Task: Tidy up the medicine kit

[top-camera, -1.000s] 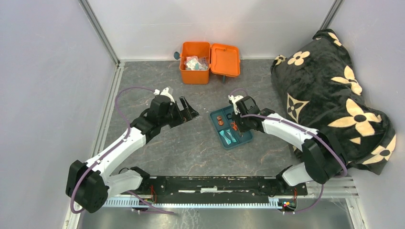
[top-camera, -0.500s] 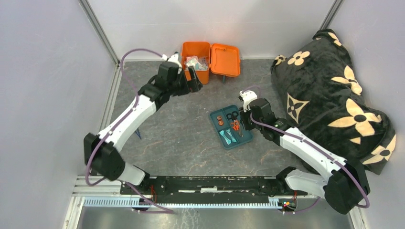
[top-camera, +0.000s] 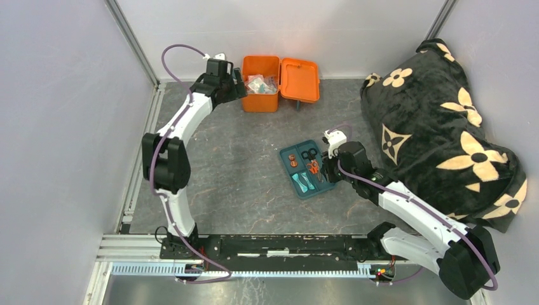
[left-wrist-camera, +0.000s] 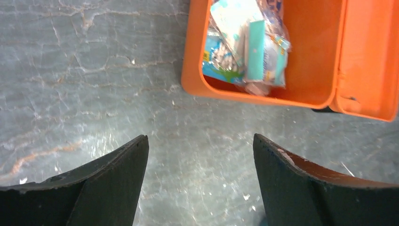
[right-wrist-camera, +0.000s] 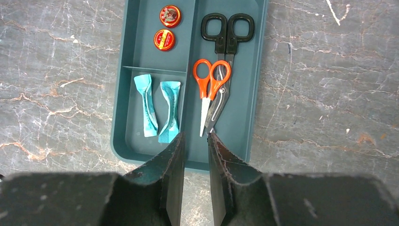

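Observation:
The medicine kit [top-camera: 259,95], a small orange box, stands at the back wall with its lid [top-camera: 300,81] swung open to the right. Plastic packets [left-wrist-camera: 247,42] lie inside it. My left gripper [top-camera: 239,86] hovers just left of the box, and in the left wrist view it [left-wrist-camera: 200,136] stands wide open over bare floor, the kit's wall [left-wrist-camera: 263,94] just ahead. My right gripper [top-camera: 325,170] sits at the right edge of a teal tray [top-camera: 299,190]. Its jaws [right-wrist-camera: 195,133] are narrowly open with nothing between them, above the tray's near rim [right-wrist-camera: 226,162].
The tray holds two red tins [right-wrist-camera: 165,39], two teal sachets [right-wrist-camera: 160,110], black scissors [right-wrist-camera: 226,33] and orange scissors [right-wrist-camera: 210,82]. A black blanket with cream flowers [top-camera: 445,127] is heaped at the right. Grey walls with metal rails close in the left and back.
My left arm has swung from mid-floor to the back, beside the kit, its jaws narrowing slightly. My right gripper has risen a little above the tray.

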You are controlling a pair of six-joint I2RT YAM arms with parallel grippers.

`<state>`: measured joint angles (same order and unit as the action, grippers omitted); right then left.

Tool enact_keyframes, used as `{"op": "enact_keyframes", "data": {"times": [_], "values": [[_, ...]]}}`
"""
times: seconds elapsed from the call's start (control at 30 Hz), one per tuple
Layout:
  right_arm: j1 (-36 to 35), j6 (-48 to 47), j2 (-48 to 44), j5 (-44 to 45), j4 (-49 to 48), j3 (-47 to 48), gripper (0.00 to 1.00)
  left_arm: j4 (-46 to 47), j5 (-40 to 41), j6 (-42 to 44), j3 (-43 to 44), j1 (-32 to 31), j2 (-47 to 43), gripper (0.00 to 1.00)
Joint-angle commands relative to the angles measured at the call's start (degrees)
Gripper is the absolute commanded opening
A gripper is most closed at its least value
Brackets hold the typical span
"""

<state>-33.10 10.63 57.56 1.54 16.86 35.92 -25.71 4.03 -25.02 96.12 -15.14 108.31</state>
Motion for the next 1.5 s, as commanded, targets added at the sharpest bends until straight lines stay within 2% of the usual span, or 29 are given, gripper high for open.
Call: {"op": "enact_keyframes", "data": {"times": [0.0,0.47,0.7,0.93,1.23,1.47], "values": [[0.2,1.1,-2.1,-1.4,-1.9,-0.9,0.30,1.2,1.5,6.8,6.7,0.2,5.6,0.86],[0.2,0.2,-3.4,-0.1,0.4,-1.6,0.29,6.1,-6.7,2.6,19.6,4.9,19.3,0.80],[0.2,0.0,-3.8,0.5,1.0,-1.8,0.29,5.2,-9.4,1.8,24.4,5.4,24.3,0.64],[0.2,0.4,-4.1,0.5,0.9,-2.6,0.29,5.4,-10.9,2.6,24.8,5.3,25.5,0.56],[0.2,1.1,-4.4,-0.1,-0.6,-3.5,0.29,2.9,-8.8,5.2,22.9,5.3,22.1,0.27],[0.2,2.1,-5.2,-0.3,-3.2,-5.0,0.29,2.0,-2.7,5.5,13.3,5.3,12.5,0.07]]}}
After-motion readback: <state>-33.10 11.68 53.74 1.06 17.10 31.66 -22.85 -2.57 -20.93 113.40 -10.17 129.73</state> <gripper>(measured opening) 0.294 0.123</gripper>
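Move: The rim of the orange box's left wall, at the spot near its front corner, lies about 10 cm straight ahead of the open left hand and 7 cm below it. The box's middle is some 15 cm ahead and 6 cm to the right. The open lid lies beyond it, 15 cm ahead and 17 cm right; the teal latch sticks out of the same wall, about 14 cm ahead and 2 cm left. From the right hand that rim spot is roughly 34 cm ahead and 25 cm left, about level in height. The left fingers shut on the orange box's left wall near the front corner, one finger inside and one outside, after the hand reaches about 10 cm forward while sinking 7 cm to straddle the rim. With the wall pinched, the hand then starts drawing the box back and slightly left, about 1.5 cm. The right hand merely eases back and down a little by the tray. ##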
